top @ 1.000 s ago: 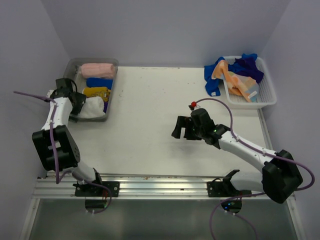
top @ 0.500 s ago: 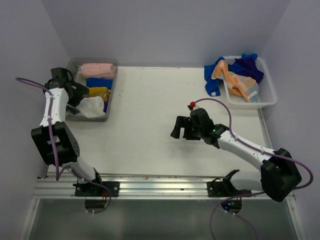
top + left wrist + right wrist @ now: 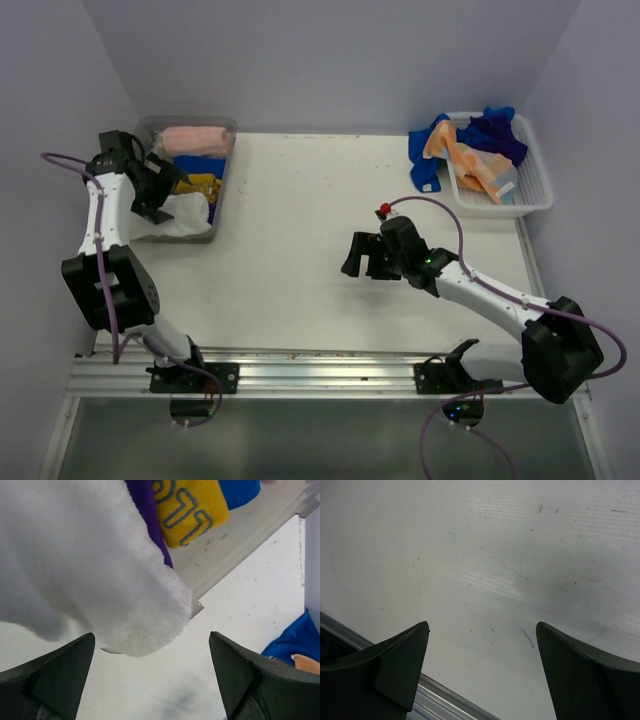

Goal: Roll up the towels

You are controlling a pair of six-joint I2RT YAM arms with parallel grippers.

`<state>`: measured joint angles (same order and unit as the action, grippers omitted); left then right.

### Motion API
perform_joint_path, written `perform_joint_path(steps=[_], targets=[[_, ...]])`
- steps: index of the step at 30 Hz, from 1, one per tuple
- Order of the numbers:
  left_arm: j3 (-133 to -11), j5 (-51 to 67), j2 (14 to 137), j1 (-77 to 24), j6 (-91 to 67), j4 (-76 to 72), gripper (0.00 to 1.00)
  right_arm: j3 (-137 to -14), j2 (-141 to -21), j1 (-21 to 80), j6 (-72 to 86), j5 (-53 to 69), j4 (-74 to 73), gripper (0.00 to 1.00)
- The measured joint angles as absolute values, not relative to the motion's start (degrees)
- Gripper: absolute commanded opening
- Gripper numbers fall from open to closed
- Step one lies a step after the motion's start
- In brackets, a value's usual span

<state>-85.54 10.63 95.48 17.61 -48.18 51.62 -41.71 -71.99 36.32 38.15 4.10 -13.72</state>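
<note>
Rolled towels lie in the grey tub [image 3: 186, 121] at the back left: pink [image 3: 195, 138], blue [image 3: 206, 164], yellow [image 3: 200, 185]. A white towel [image 3: 182, 217] bulges over the tub's near end. My left gripper [image 3: 163, 190] hovers open beside that end. In the left wrist view the white towel [image 3: 85, 565] fills the upper left just beyond the open left gripper [image 3: 151, 645], with purple [image 3: 147, 520] and yellow [image 3: 192, 510] towels behind it. My right gripper [image 3: 365, 256] hangs open over bare table, nothing between the fingers of that gripper [image 3: 482, 626].
A white lattice basket [image 3: 535, 205] at the back right holds loose blue [image 3: 495, 135] and orange [image 3: 470, 165] towels, one blue towel [image 3: 428, 160] spilling over its left side. A metal rail [image 3: 445, 700] runs along the table's near edge.
The left arm's wrist has swung toward the back and the gripper has turned in over the tub's near end by the white towel. The right arm has barely moved.
</note>
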Motion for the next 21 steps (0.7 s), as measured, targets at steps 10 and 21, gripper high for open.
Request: perform_joint_path(steps=[10, 21], targets=[[-90.3, 8.4, 88.7, 17.6, -47.5, 51.7, 1.0, -41.7, -71.9, 36.3, 38.4, 4.2, -13.7, 0.92], [-90.1, -4.2, 95.3, 20.5, -42.7, 52.4, 1.0, -41.4, -70.7, 36.3, 38.3, 4.4, -13.6, 0.92]])
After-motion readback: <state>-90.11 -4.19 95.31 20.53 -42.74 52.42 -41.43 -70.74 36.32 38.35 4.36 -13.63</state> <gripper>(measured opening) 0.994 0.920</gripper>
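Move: Below the open left hand, about 12 cm down and some 4 cm to its left, lies the middle of the loosened white towel, across the near end of the tray. The yellow towel lies roughly 9 cm ahead of the hand at about the same side-to-side line, and the blue towel some 16 cm ahead on that line. From the right hand the white towel is about 13 cm ahead and 44 cm to the left. Rising about 7 cm clear over the white towel, the left hand then arcs some 7 cm to its left and sinks again by over 5 cm towards the towel's left end. The wrist rolls about 15 degrees, left side up, so the fingertips swing leftward; the fingers stay wide open, with no grip on the towel. ##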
